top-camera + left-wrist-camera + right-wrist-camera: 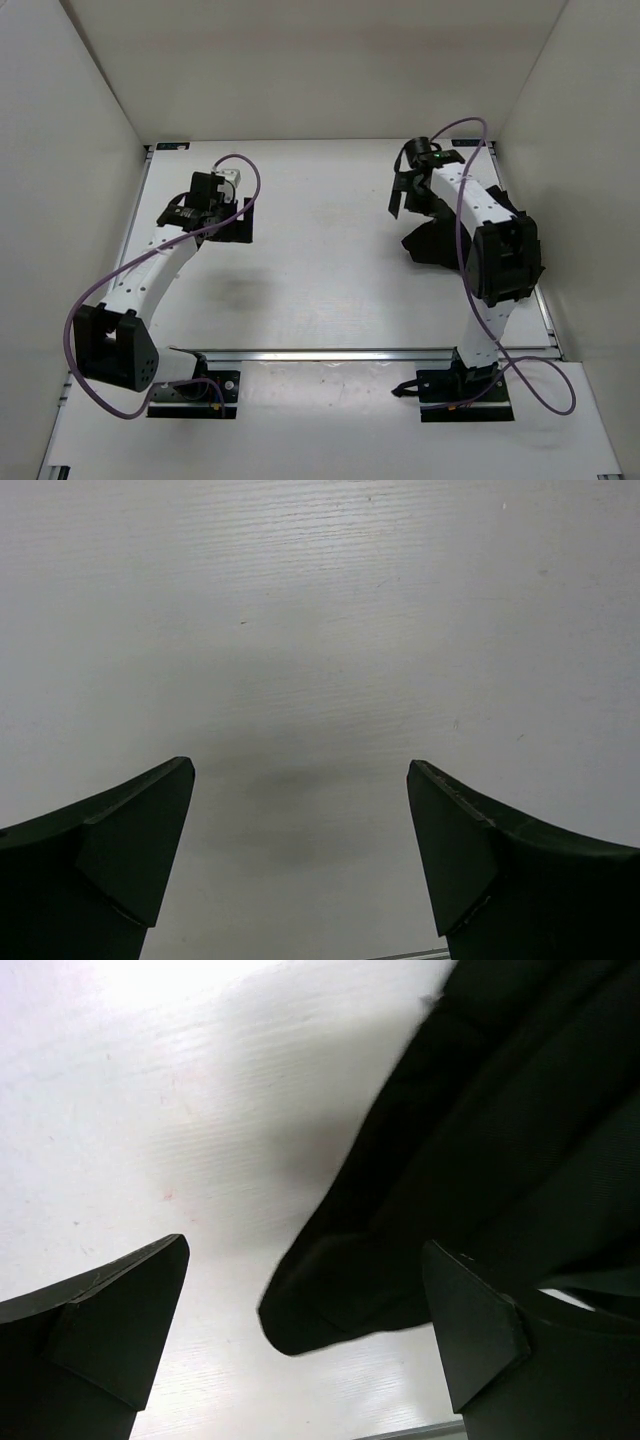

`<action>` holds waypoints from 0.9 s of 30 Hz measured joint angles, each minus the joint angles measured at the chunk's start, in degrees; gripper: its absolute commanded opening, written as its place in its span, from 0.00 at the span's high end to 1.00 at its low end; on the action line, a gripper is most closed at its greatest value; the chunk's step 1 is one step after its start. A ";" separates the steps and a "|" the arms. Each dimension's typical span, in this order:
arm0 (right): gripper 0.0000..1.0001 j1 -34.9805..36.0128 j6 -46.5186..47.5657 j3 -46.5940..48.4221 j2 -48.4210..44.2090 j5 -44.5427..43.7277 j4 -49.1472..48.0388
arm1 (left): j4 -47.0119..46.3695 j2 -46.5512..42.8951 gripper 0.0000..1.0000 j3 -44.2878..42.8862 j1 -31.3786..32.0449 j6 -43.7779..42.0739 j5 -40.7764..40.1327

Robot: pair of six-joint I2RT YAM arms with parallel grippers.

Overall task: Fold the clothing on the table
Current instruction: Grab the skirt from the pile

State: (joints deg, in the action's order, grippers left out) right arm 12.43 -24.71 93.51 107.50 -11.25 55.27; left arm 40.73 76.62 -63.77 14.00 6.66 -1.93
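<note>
The clothing is a crumpled black heap on the right side of the white table, partly hidden under my right arm. In the right wrist view the clothing fills the upper right, and a rounded corner of it reaches down between the jaws. My right gripper hangs open above that corner and holds nothing; in the top view the right gripper sits at the heap's far left edge. My left gripper is open over bare table at the left, far from the fabric. The left wrist view shows the left gripper with only tabletop between its fingers.
White walls close in the table on the left, back and right. A metal rail runs across the near edge by the arm bases. Purple cables loop off both arms.
</note>
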 measured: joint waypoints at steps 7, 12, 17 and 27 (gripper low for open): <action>0.08 3.65 -2.73 0.28 5.46 -1.05 3.76 | -0.22 0.42 0.01 0.39 -1.03 -0.37 0.20; 0.12 3.63 -4.50 -0.17 4.90 -2.21 4.50 | -0.24 0.42 0.01 0.42 -0.39 -0.50 0.22; 0.16 3.52 -5.60 -3.67 1.14 -3.93 6.21 | -0.57 0.42 0.01 0.44 -0.24 -0.63 0.68; 0.29 1.64 -6.34 -15.28 -5.66 -4.35 3.85 | -0.87 0.20 0.02 1.22 -0.09 -0.66 1.46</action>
State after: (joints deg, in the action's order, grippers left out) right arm 14.06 -31.05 78.24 101.84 -15.59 59.11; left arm 39.86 76.82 -62.54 13.91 6.00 -0.47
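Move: The skirt's near left end, a dark corner on the table, lies about 8 cm back from the right hand, some 2 cm to its right and roughly 9 cm below. The rest of the dark pile spreads off to the right, its middle about 18 cm right of that hand and 4 cm back. From the idle left hand, the skirt's left end is some 42 cm to the right, 2 cm back and 12 cm below. The right hand draws back about 8 cm and down 4 to the skirt's left end, fingers closing partway. ##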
